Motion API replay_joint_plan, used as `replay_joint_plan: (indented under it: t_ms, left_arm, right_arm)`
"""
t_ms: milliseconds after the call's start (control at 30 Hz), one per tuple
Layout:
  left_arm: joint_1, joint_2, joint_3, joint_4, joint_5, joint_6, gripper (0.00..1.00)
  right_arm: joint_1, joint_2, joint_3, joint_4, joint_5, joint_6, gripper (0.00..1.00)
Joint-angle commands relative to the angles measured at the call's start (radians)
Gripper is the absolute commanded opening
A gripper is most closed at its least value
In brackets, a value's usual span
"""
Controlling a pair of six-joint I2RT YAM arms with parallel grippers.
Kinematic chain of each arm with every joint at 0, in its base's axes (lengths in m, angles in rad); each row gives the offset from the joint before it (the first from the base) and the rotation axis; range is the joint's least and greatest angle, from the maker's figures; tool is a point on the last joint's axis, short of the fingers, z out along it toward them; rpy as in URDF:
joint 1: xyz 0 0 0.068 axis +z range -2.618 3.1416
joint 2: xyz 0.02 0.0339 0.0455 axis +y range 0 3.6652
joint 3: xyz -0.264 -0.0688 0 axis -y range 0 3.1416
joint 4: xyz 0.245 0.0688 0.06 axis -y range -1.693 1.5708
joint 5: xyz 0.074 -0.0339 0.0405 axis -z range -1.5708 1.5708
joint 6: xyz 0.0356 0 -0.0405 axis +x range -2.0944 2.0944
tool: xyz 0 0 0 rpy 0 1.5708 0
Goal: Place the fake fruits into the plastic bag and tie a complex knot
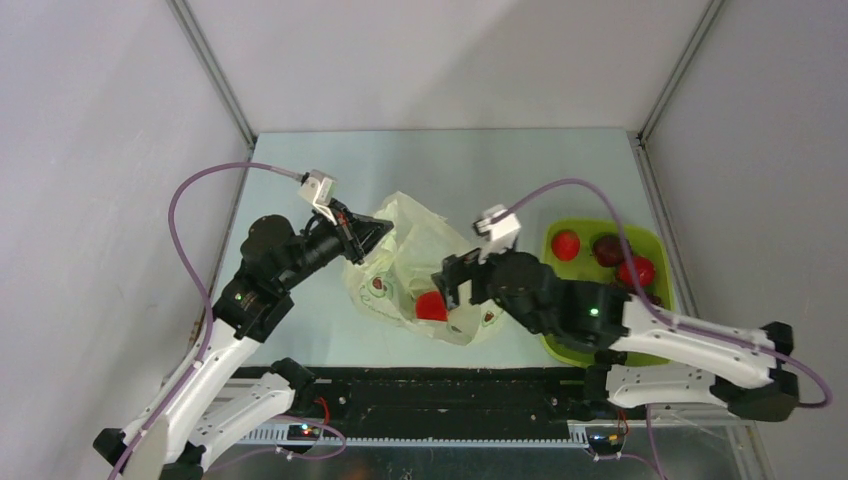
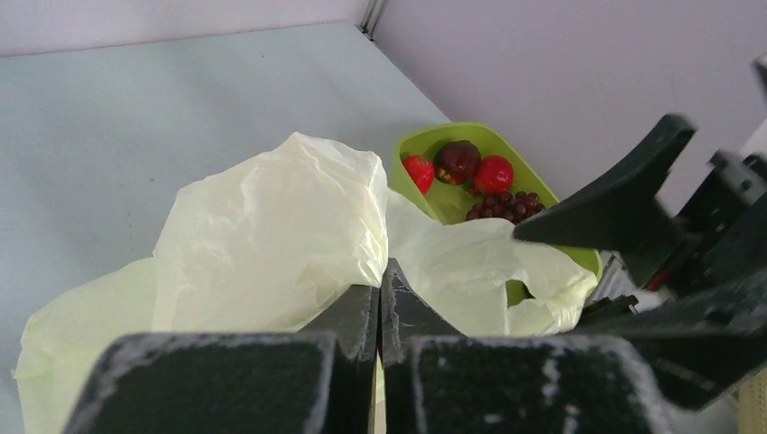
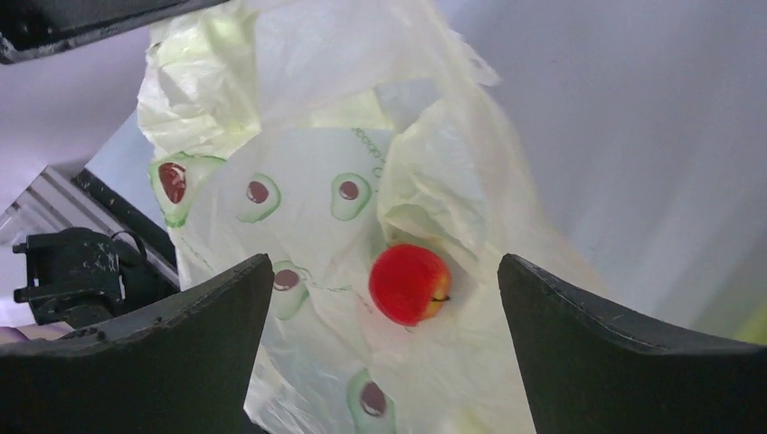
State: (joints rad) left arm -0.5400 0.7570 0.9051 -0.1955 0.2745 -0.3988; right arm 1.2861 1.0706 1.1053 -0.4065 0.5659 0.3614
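Note:
The plastic bag (image 1: 408,262) lies crumpled at mid-table, pale film with green-and-brown prints (image 3: 349,195). My left gripper (image 1: 386,232) is shut on a fold of its upper left edge, the film pinched at the fingertips (image 2: 384,271). A red fake fruit (image 1: 432,306) rests on the film in the bag's hollow (image 3: 410,283). Just above it my right gripper (image 1: 455,288) is open, jaws wide on either side and nothing held (image 3: 384,264). More fake fruits sit in the tray: two red ones (image 1: 566,245) (image 1: 637,270), a maroon one (image 1: 606,250) and a grape cluster (image 2: 505,205).
The lime-green tray (image 1: 600,222) stands at the right, partly under my right arm. Grey enclosure walls with metal corner posts (image 1: 215,75) ring the table. A black rail (image 1: 440,390) runs along the near edge.

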Motion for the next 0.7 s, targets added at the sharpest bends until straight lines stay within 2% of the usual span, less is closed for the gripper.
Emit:
replay_joint_plan:
  t_ms: [0,167,400,667]
  left_arm:
    - [0.006,-0.010,-0.007,0.032,-0.001,0.017,0.00]
    - [0.006,-0.008,-0.006,0.034,0.008,0.013,0.00]
    - [0.006,-0.011,-0.007,0.035,0.010,0.013,0.00]
    - [0.006,-0.013,-0.008,0.033,0.009,0.013,0.00]
  right_arm:
    - [-0.035,-0.132,0.009,-0.123,0.136,-0.003,0.99]
    - [-0.146,-0.241,0.009,-0.290,0.150,0.052,0.99]
    - [-0.411,-0.245,-0.007,-0.423,0.052,0.089,0.99]
    - [-0.846,-0.206,-0.211,-0.218,-0.246,0.066,0.98]
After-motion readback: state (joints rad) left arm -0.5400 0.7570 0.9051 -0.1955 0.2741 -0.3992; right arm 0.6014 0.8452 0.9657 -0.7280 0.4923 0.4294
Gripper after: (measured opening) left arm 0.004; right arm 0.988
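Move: Some 24 cm to the right of the right hand, 17 cm ahead and 25 cm below lies the small red fruit in the green bin. Beyond it, the dark fruit sits about 35 cm right and 16 cm ahead of the hand, the red apple 39 cm right and 12 cm ahead, and the grapes 36 cm right and 8 cm ahead. For the left hand, the small red fruit is roughly 38 cm right, 12 cm ahead and 29 cm down. Swinging away from the bag with nothing in its open fingers, the right hand travels about 21 cm right and 7 cm forward towards the small red fruit. It first rises some 3 cm, then sinks about 9 cm over the bin's left side while turning nearly 40 degrees clockwise. The left hand stays put, its shut fingers still pinching the bag's rim. ##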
